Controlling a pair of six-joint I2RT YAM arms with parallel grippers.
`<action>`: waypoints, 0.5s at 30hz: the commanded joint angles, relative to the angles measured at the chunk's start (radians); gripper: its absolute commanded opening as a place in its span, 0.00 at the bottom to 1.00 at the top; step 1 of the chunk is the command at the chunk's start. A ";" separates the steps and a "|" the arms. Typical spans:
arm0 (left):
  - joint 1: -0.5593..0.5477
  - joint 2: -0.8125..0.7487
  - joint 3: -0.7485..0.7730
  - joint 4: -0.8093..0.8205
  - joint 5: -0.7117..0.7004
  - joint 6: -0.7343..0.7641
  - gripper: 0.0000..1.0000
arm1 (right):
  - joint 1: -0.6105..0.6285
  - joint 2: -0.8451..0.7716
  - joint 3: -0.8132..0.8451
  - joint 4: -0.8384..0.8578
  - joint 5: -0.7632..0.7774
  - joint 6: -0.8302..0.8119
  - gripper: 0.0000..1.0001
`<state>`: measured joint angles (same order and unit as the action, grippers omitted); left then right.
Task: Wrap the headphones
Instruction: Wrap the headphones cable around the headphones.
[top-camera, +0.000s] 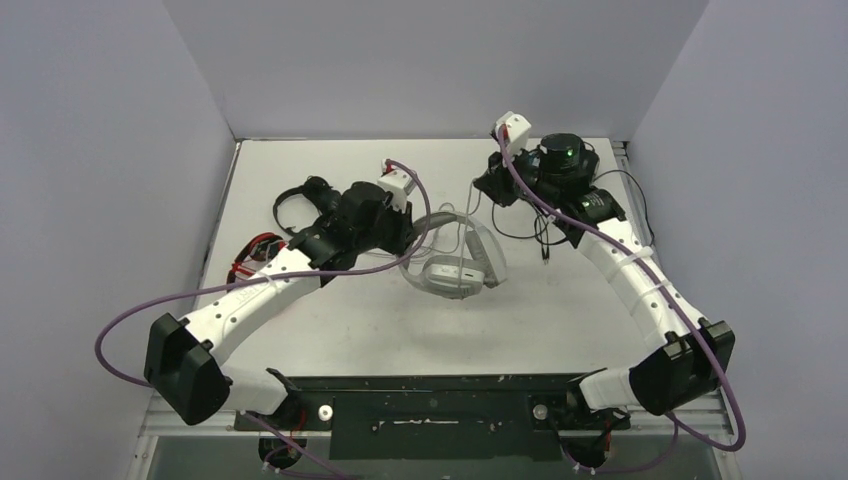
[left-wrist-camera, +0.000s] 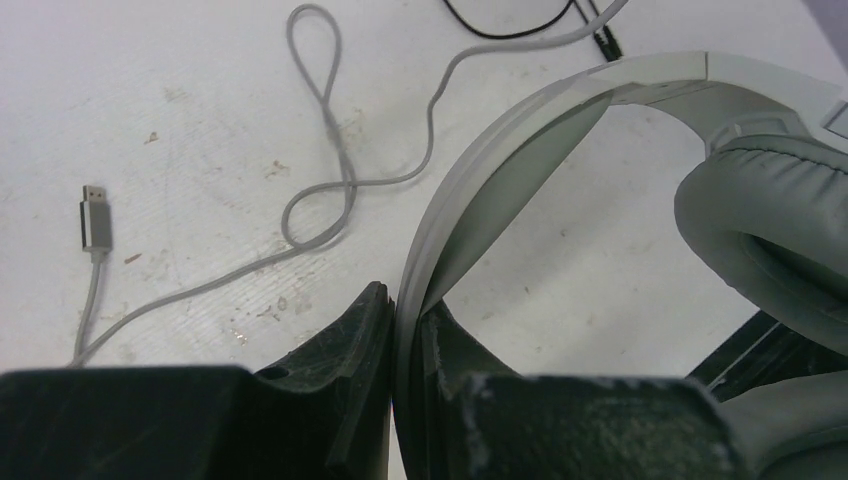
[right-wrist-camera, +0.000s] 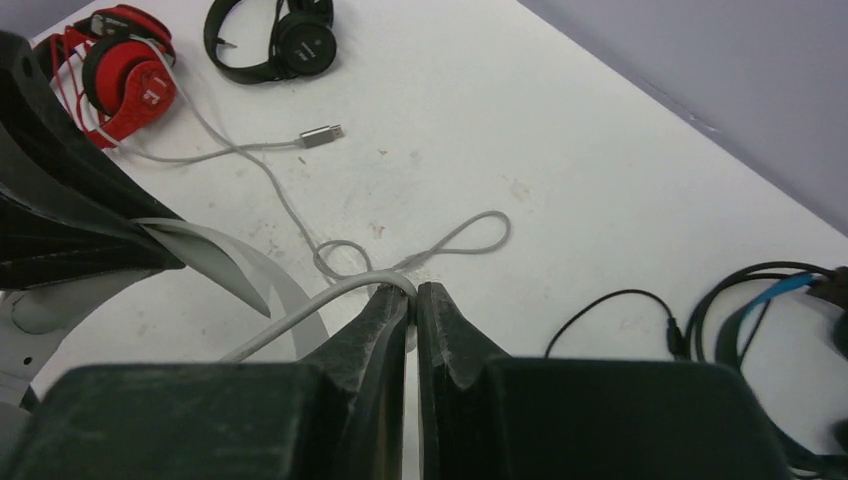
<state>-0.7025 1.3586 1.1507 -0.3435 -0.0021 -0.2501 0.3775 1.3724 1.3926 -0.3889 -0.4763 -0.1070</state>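
Observation:
The white-grey headset (top-camera: 455, 268) hangs tilted above the table's middle. My left gripper (left-wrist-camera: 405, 300) is shut on its headband (left-wrist-camera: 520, 120), and one grey ear cushion (left-wrist-camera: 760, 220) shows to the right. Its grey cable (left-wrist-camera: 330, 190) lies looped on the table and ends in a USB plug (left-wrist-camera: 95, 222). My right gripper (right-wrist-camera: 412, 290) is shut on that cable (right-wrist-camera: 300, 310) near the fingertips. In the top view the left gripper (top-camera: 412, 235) and right gripper (top-camera: 490, 187) flank the headset.
A red-and-black headset (right-wrist-camera: 125, 75) and a small black headset (right-wrist-camera: 285, 40) lie at the left rear. A black-and-blue headset (right-wrist-camera: 770, 310) with a thin black cable (right-wrist-camera: 610, 300) lies under the right arm. Walls close in the table (top-camera: 330, 330) on three sides.

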 joint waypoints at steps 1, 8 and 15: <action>0.001 -0.080 0.054 0.091 0.176 -0.043 0.00 | -0.054 -0.024 -0.115 0.210 -0.095 0.045 0.00; 0.008 -0.057 0.252 -0.127 0.095 -0.075 0.00 | -0.105 -0.114 -0.390 0.577 -0.227 0.129 0.17; 0.027 -0.049 0.387 -0.268 0.060 -0.143 0.00 | -0.150 -0.109 -0.527 0.862 -0.301 0.234 0.47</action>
<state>-0.6910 1.3357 1.4254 -0.5720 0.0357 -0.3077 0.2523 1.2957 0.9218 0.1673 -0.7063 0.0563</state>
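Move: My left hand holds the white headphones by the headband. The cable, pinched in my right fingers, is about 5 cm ahead of it, 14 cm right and 10 cm higher. From my right hand, the far ear cup lies some 13 cm below, 4 cm back and 1 cm right. The near cup is at the same depth, about 10 cm back and 4 cm left, and the gripped headband some 14 cm left, 5 cm back and 10 cm down. I bring the two hands together in height to lay the cable over the far ear cup. My left hand keeps its headband grip and lifts the headphones almost straight up, about 9 cm. My right hand sinks some 7 cm towards that cup, then eases up slightly, rolling about 10 degrees with its left side rising, while its fingers open about a third and end their pinch on the cable. ##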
